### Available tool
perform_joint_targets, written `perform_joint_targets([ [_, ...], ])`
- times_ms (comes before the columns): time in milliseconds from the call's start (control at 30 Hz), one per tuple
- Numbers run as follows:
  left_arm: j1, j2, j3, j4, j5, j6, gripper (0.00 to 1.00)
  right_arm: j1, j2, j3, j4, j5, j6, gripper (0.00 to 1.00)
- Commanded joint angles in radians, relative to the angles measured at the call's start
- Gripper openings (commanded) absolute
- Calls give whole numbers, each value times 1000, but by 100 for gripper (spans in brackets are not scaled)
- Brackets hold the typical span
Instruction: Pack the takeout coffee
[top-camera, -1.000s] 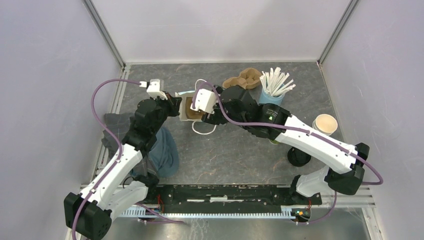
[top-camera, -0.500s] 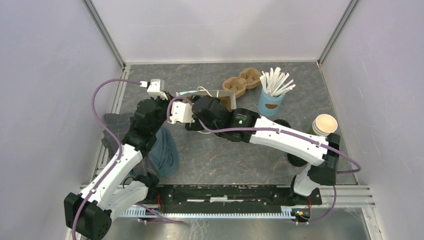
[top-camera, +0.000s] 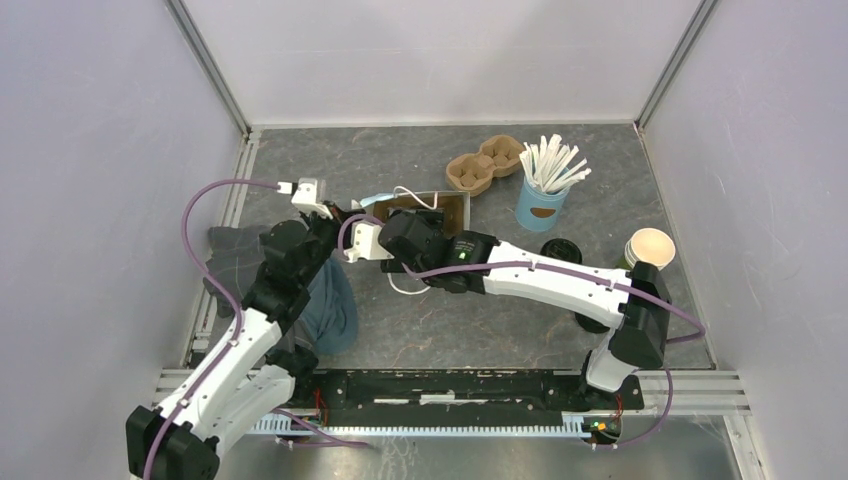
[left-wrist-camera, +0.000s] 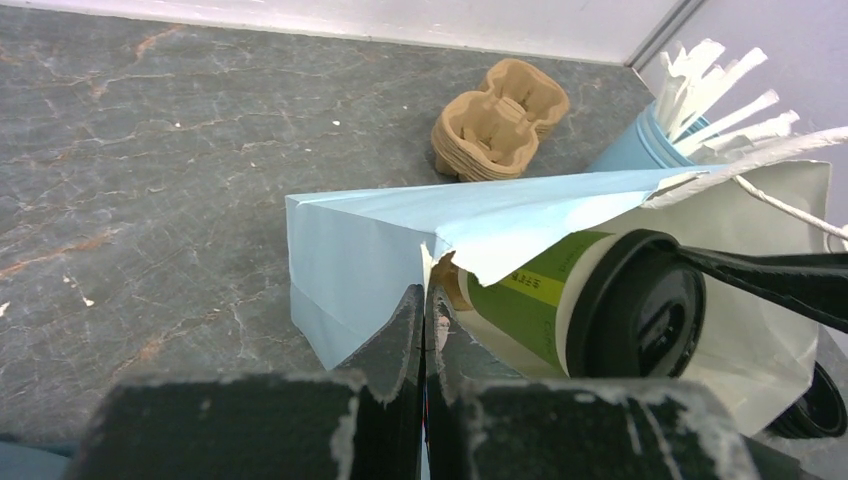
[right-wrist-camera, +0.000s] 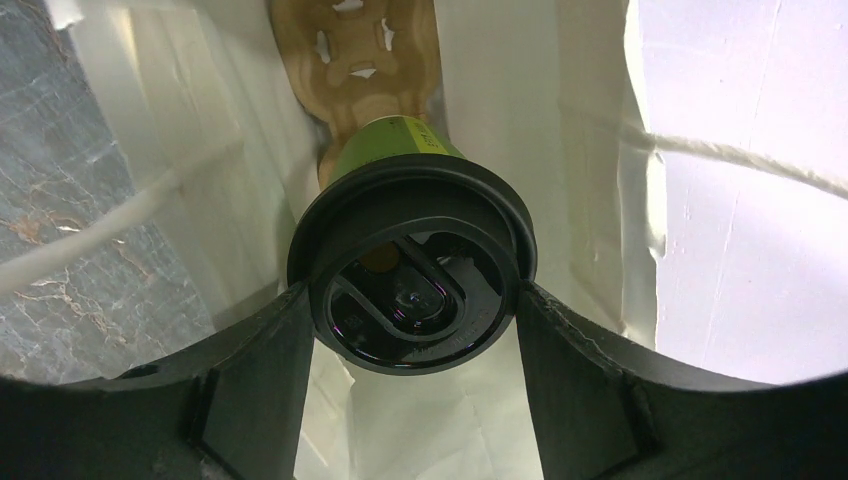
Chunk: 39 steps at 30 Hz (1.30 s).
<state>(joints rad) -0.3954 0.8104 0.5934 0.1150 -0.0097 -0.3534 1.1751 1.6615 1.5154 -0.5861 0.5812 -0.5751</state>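
Note:
The takeout coffee (right-wrist-camera: 412, 262), a green cup with a black lid, is held in the light-blue bag's mouth, above a brown carrier (right-wrist-camera: 352, 60) at the bag's bottom. My right gripper (right-wrist-camera: 412, 295) is inside the bag, shut on the lid from both sides. In the left wrist view the cup (left-wrist-camera: 545, 300) shows through the bag's mouth, with a right finger (left-wrist-camera: 770, 275) against the lid. My left gripper (left-wrist-camera: 425, 300) is shut on the bag's paper rim. From above, the right wrist (top-camera: 405, 238) covers the bag (top-camera: 440, 205) and hides the cup.
A stack of brown cup carriers (top-camera: 485, 165) and a light-blue cup of white sticks (top-camera: 545, 200) stand at the back. A lidless cup (top-camera: 650, 248) and loose black lids (top-camera: 560, 250) are at the right. A blue-grey cloth (top-camera: 325, 305) lies by the left arm.
My right wrist has swung left and nearer, down into the bag's mouth with the cup. The bag's opening has spread rightward. My left gripper keeps its hold on the rim.

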Motion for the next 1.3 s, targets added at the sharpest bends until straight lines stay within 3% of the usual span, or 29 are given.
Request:
perform_joint_targets([
  [0, -4, -41, -37, 18, 54, 16, 2, -14, -52, -31, 48, 34, -2, 50],
  [233, -9, -134, -75, -70, 94, -11, 2, -61, -57, -49, 102, -98, 14, 49],
  [467, -29, -247, -100, -176, 88, -49, 2, -71, -80, -98, 102, -137, -88, 48],
  [1267, -89, -220, -58, -265, 46, -36, 2, -128, -64, -179, 174, -186, -290, 46],
])
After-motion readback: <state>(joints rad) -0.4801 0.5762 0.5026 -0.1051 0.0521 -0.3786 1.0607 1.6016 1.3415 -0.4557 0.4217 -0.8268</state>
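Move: The right gripper already holds the lidded cup in the bag; the carrier in the bag's bottom lies roughly 7 cm ahead, 3 cm left and 11 cm below. From the left gripper, pinching the bag's left rim, the cup lies level, about 9 cm right and 4 cm lower. The loose carriers stand about 20 cm ahead and 17 cm right of the right gripper; the blue cloth lies about 13 cm back and 12 cm left of the left one, both some 17 cm below. Keep the left fingers shut on the bag's rim and draw it back about 6 cm towards the base, sinking 3 cm as you go, wrist turning slightly clockwise. Meanwhile ease the right gripper some 3 cm down, then forward and a little right, with a slight counter-clockwise turn, carrying the cup by its lid deeper towards the carrier. ##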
